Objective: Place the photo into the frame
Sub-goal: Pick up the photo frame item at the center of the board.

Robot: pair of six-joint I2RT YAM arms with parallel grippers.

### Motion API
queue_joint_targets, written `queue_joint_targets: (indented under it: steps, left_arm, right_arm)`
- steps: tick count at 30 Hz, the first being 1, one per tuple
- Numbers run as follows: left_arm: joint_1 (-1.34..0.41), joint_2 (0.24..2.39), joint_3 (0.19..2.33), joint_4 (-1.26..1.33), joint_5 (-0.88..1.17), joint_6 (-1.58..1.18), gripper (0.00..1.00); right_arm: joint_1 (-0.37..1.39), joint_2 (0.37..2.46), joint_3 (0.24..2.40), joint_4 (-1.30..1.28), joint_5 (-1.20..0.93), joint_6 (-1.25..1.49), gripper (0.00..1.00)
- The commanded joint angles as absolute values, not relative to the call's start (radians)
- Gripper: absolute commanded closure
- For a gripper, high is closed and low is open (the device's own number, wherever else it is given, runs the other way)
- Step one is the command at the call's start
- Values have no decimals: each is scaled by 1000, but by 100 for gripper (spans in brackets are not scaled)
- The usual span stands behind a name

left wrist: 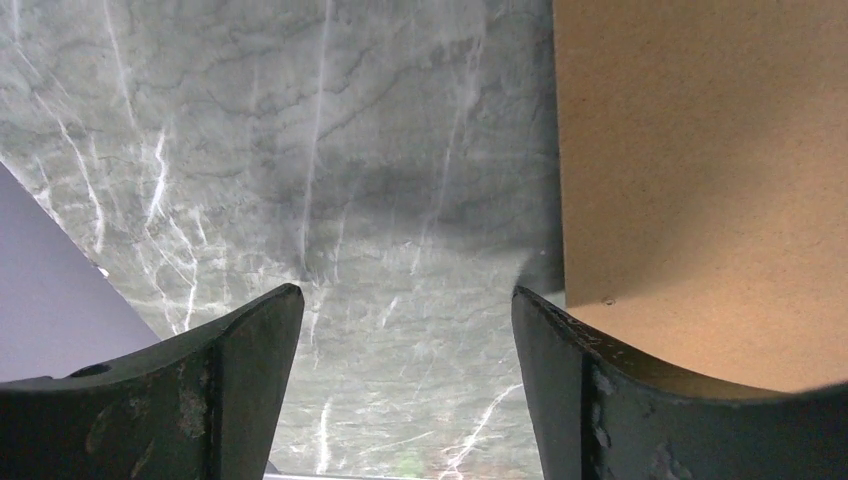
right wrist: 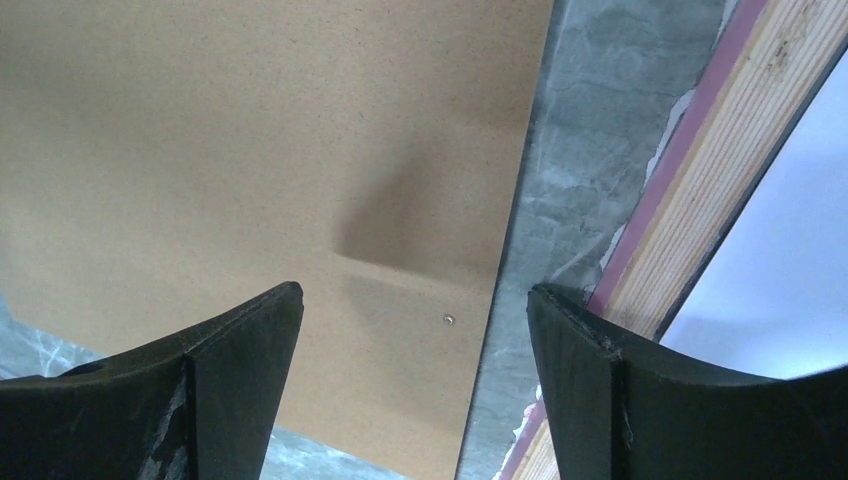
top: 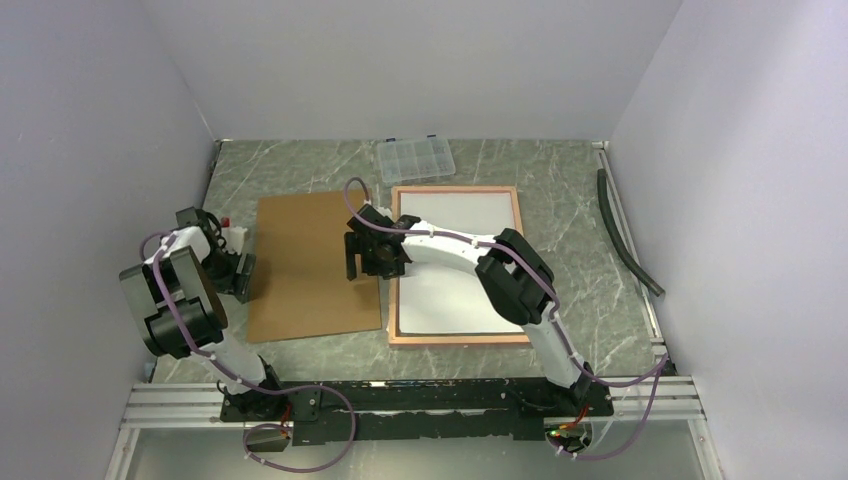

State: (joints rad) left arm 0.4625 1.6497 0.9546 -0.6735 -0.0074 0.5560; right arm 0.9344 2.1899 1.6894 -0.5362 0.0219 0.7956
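The frame (top: pixel 457 193), pink-bordered, lies flat right of the table's middle; its pink strip and tan wood edge (right wrist: pixel 668 226) run past my right fingers. A white sheet (top: pixel 455 225) fills its opening. No printed side shows, so I cannot tell whether this is the photo. My right gripper (top: pixel 365 262) (right wrist: pixel 415 300) hovers open over the right edge of a brown backing board (top: pixel 310 265) (right wrist: pixel 250 150), with nothing between its fingers. My left gripper (top: pixel 240 275) (left wrist: pixel 408 300) stands open and empty over bare marble beside the board's left edge (left wrist: pixel 700 150).
A small clear compartment box (top: pixel 415 158) sits at the back, just behind the frame. A black hose (top: pixel 625 235) lies along the metal rail at the table's right edge. Grey walls close in on the left, back and right.
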Motion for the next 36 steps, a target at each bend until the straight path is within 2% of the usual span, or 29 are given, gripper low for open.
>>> queue_joint_targets:
  steps: [1, 5, 10, 16, 22, 31, 36]
  left_arm:
    - [426, 1737, 910, -568, 31, 502, 18]
    - [416, 1747, 911, -565, 28, 498, 19]
    - [414, 1763, 913, -565, 31, 498, 23]
    - [408, 1795, 923, -561, 62, 488, 37]
    - [399, 1833, 955, -586, 99, 485, 43]
    - [382, 1812, 956, -611, 129, 518, 46]
    - [379, 1810, 953, -619, 140, 524, 47]
  right_arm:
    - [934, 2208, 1682, -603, 70, 801, 12]
    - [935, 2193, 1636, -537, 27, 811, 11]
    - [937, 2192, 1597, -382, -166, 869, 10]
    - [936, 2163, 1562, -252, -295, 957, 9]
    - [924, 2087, 1508, -83, -364, 1047, 9]
    - [926, 1973, 1437, 254, -477, 1231, 10]
    - [943, 1932, 1435, 348, -470, 1249, 10]
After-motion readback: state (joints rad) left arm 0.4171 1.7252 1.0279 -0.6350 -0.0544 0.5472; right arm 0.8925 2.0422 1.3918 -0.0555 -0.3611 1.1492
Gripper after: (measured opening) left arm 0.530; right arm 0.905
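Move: The brown backing panel lies flat between the hands. From the left hand its middle is about 20 cm to the right and 5 cm ahead, a centimetre below. From the right hand it is some 13 cm to the left, 1 cm ahead and 3 cm lower, with its edge 2–3 cm to that hand's right. The wooden frame's middle lies 22 cm right of that hand and 1 cm ahead; the plastic box is 27 cm ahead, 12 cm right. The right hand's outer finger comes against the panel's right edge and bears it left, then levers it up: the hand goes up about 5 cm, left 4 and back 3, rolling some 30 degrees so its fingertips swing left. The left hand stays low, easing right and then forward about 3 cm, its fingers closing to roughly half open as its inner finger meets the left edge. ##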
